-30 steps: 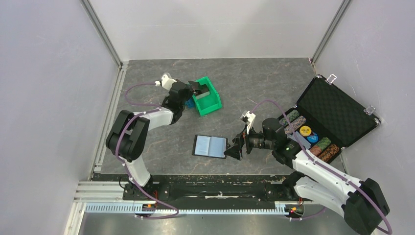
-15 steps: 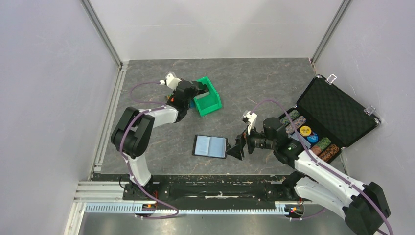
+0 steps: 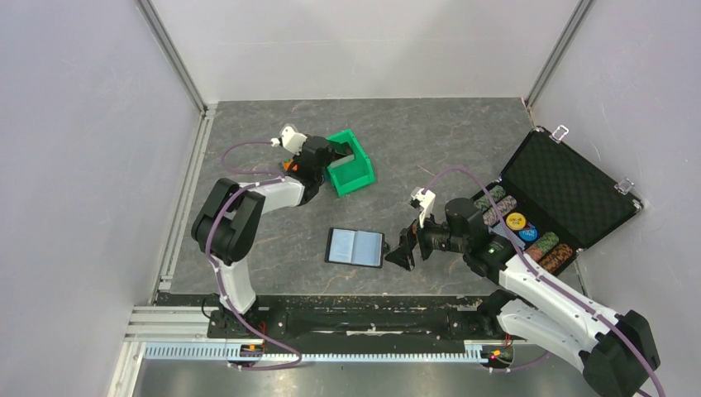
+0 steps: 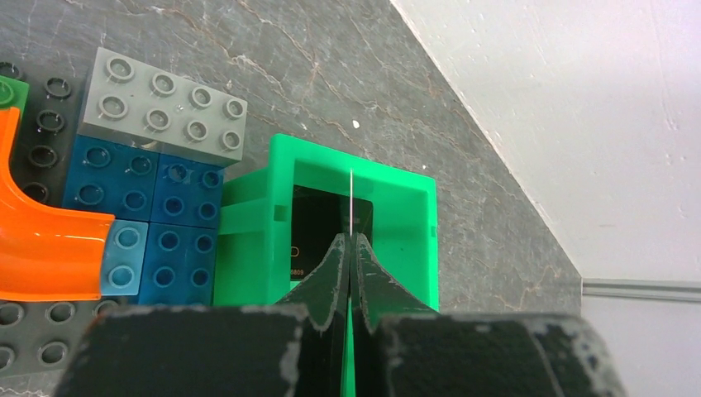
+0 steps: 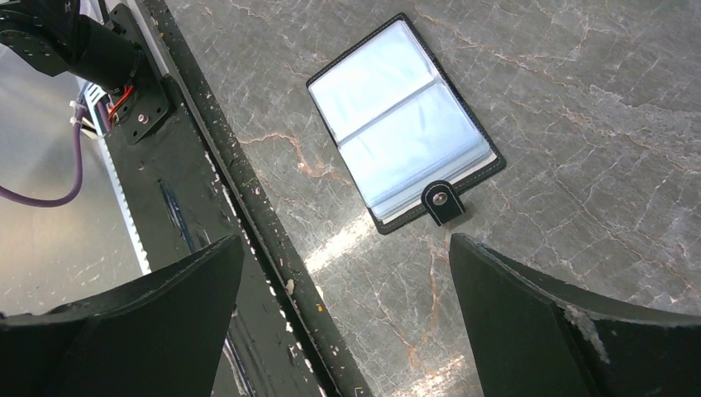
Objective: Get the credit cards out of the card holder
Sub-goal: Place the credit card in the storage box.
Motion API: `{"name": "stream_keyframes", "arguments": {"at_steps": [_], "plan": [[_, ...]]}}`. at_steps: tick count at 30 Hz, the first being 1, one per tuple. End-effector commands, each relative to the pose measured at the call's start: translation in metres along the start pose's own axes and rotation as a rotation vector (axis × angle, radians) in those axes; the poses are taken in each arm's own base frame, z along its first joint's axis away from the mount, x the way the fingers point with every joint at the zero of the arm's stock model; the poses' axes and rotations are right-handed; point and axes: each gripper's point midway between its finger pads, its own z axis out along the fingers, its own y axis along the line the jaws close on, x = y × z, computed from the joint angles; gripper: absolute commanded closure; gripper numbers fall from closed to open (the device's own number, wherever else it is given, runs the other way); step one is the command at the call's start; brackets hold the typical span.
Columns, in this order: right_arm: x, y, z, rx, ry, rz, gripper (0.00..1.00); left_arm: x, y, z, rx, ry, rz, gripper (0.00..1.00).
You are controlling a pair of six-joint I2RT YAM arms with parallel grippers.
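Observation:
The card holder (image 3: 355, 246) lies open and flat on the table, its glossy blue-grey faces up; in the right wrist view the card holder (image 5: 397, 116) shows its snap tab toward me. My right gripper (image 3: 402, 250) hovers just right of it, open and empty, fingers spread wide (image 5: 345, 248). My left gripper (image 3: 329, 151) is over the green bin (image 3: 355, 169), shut (image 4: 350, 240) on a thin credit card seen edge-on (image 4: 351, 194). Another black credit card (image 4: 314, 227) lies inside the green bin (image 4: 405, 215).
An open black foam-lined case (image 3: 570, 186) with poker chips (image 3: 521, 227) stands at the right. Grey (image 4: 161, 103) and blue (image 4: 157, 215) building bricks and an orange curved piece (image 4: 41, 248) sit beside the bin. The black frame rail (image 5: 248, 207) runs along the table's near edge.
The left wrist has shifted slightly right, closer over the green bin, still shut. The right gripper has edged slightly right and stays open.

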Motion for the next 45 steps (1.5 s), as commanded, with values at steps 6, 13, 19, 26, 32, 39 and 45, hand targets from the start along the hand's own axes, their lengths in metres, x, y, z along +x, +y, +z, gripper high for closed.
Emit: {"name": "stream_keyframes", "arguments": {"at_steps": [6, 13, 19, 26, 32, 39, 45], "plan": [[-0.026, 0.001, -0.006, 0.017, -0.064, -0.062, 0.02, -0.003, 0.0, 0.014, -0.042, -0.059, -0.072, 0.98], [-0.025, 0.0, -0.007, 0.022, -0.062, -0.064, 0.02, -0.001, 0.002, 0.018, -0.05, -0.062, -0.068, 0.94], [-0.024, -0.002, -0.007, 0.032, -0.063, -0.067, 0.02, -0.002, -0.002, 0.018, -0.042, -0.062, -0.055, 0.82], [-0.026, -0.002, -0.008, 0.034, -0.07, -0.069, 0.02, -0.008, -0.009, 0.018, -0.039, -0.071, -0.027, 0.77], [-0.027, -0.003, -0.008, 0.039, -0.071, -0.065, 0.02, -0.011, -0.013, 0.018, -0.031, -0.073, -0.006, 0.7], [-0.03, -0.005, -0.008, 0.056, -0.078, -0.053, 0.02, -0.007, -0.016, 0.02, -0.02, -0.055, 0.018, 0.66], [-0.034, -0.005, -0.007, 0.061, -0.099, -0.013, 0.02, -0.011, -0.024, 0.016, 0.0, -0.043, 0.069, 0.63]]}}
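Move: My left hand holds a credit card on edge between nearly shut fingertips, already over the green storage box, whose middle is about 2 cm back, level sideways and some 8 cm below. From that hand, the blue bricks stand about 8 cm left and 1 cm back; the grey brick is 9 cm left and 2 cm ahead. The orange track lies 12 cm left and 3 cm back. From my idle right hand, the box is roughly 29 cm ahead and 12 cm left. I lower the card about 2 cm towards the storage box with my left hand, then open the fingers from nearly shut to about a third of their range and let go of the card. As they keep widening, I raise the empty hand again by about 2 cm and ease it nearly 2 cm forward in all, with the wrist almost unchanged. ##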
